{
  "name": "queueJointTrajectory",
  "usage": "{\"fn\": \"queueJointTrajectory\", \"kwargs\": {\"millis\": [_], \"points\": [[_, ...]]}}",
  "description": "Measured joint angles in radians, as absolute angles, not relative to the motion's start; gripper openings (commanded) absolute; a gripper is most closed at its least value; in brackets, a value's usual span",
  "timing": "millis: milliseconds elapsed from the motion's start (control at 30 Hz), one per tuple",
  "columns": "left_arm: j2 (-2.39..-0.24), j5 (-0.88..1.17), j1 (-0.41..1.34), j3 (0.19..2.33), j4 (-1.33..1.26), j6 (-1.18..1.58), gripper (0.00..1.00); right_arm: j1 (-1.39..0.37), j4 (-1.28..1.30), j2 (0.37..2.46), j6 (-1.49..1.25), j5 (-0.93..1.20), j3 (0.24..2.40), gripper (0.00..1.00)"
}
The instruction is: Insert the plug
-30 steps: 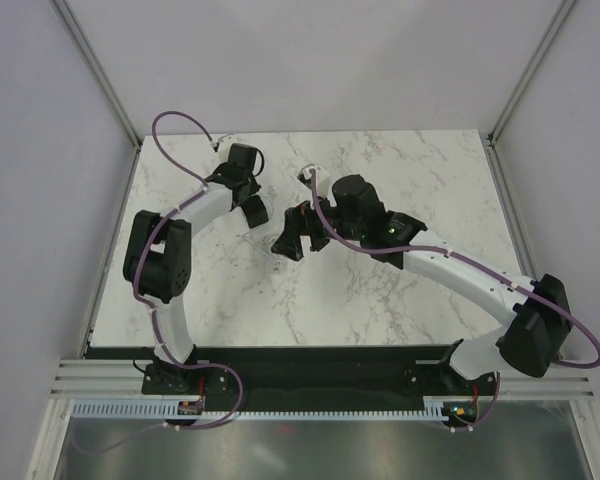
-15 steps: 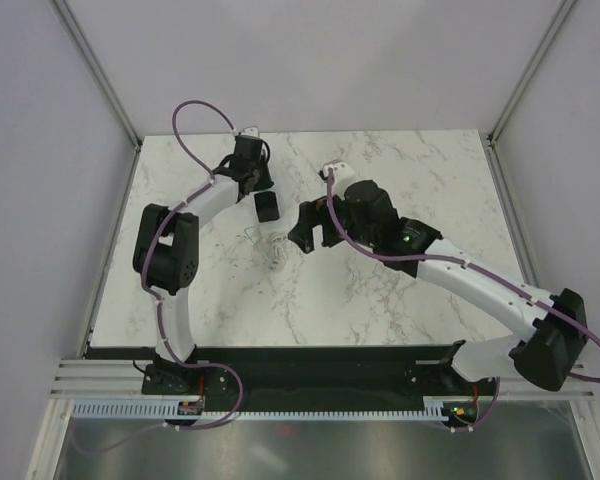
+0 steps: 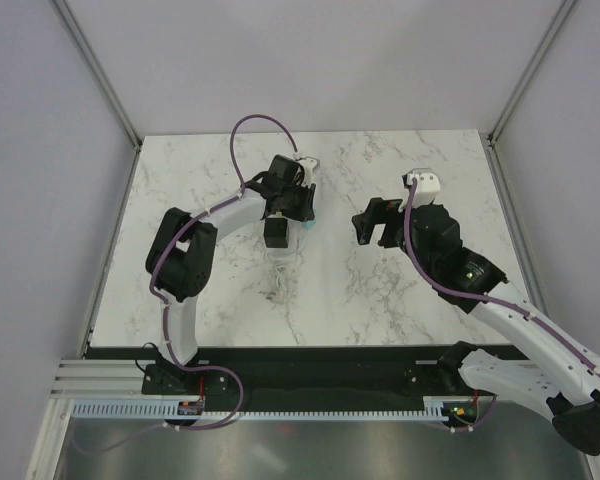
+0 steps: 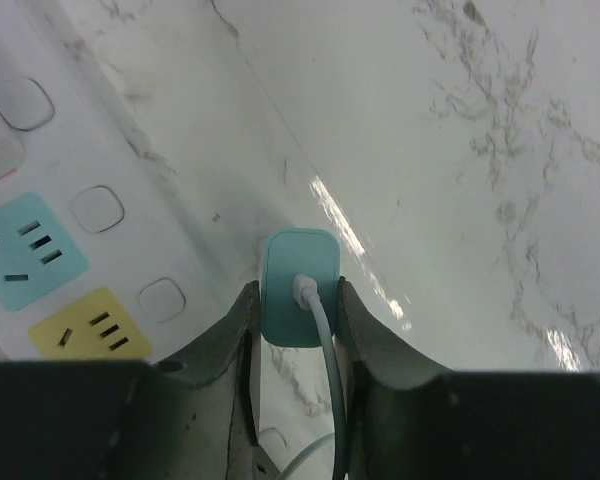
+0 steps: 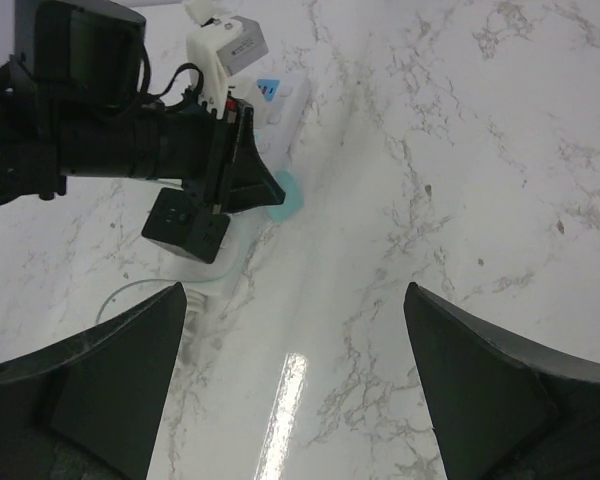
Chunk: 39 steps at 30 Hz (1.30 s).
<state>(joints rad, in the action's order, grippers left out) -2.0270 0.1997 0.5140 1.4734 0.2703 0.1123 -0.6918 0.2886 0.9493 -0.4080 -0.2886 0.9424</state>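
Note:
In the left wrist view my left gripper point(image 4: 296, 292) is shut on a teal plug point(image 4: 298, 262), whose pale cable point(image 4: 327, 370) runs back between the fingers. The plug hangs over the marble just beside the edge of a white power strip point(image 4: 110, 150), which has a blue socket point(image 4: 30, 250) and a yellow socket point(image 4: 90, 325). From above, the left gripper point(image 3: 298, 205) sits at mid-table. My right gripper point(image 3: 375, 222) stands wide open to its right, holding nothing. The right wrist view shows the plug point(image 5: 285, 202) under the left fingers, next to the strip point(image 5: 292, 100).
The left wrist's black camera block point(image 5: 188, 225) hangs over the strip. Loose pale cable point(image 5: 130, 295) loops on the marble near the strip's near end. White enclosure walls with metal posts point(image 3: 100, 70) bound the table.
The left arm has swung right and toward the table's middle with the plug in its grip. The right arm has pulled back to the right, away from the strip.

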Motion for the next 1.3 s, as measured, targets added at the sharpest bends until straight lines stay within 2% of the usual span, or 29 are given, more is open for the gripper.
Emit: {"fn": "queueJointTrajectory", "kwargs": {"millis": [200,367,700,1300], "points": [[-1.965,0.186,0.527,1.433,0.354,0.08,0.02,-0.677,0.261,0.914,-0.424,-0.283,0.833,0.98],[-1.935,0.169,0.526,1.444,0.418,0.082,0.02,-0.674,0.211,0.963,-0.46,-0.252,0.804,0.97],[-1.81,0.012,0.525,1.499,0.485,0.119,0.02,-0.673,0.123,0.979,-0.494,-0.212,0.776,0.97],[-1.893,-0.271,0.458,1.508,0.529,0.207,0.02,-0.67,0.081,0.928,-0.489,-0.165,0.76,0.97]]}}
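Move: The left hand already holds the teal plug just right of the power strip; the strip's yellow socket lies about 6 cm to its left and 3 cm ahead, roughly level or slightly lower. The teal socket is some 5 cm left and 6 cm ahead, the black adapter about 8 cm left and 2 cm back. From the right hand, the yellow socket is roughly 18 cm ahead, 18 cm left and 22 cm below. Left hand arcs the gripped plug up over the strip, some 11 cm left; the right sinks 3 cm. ##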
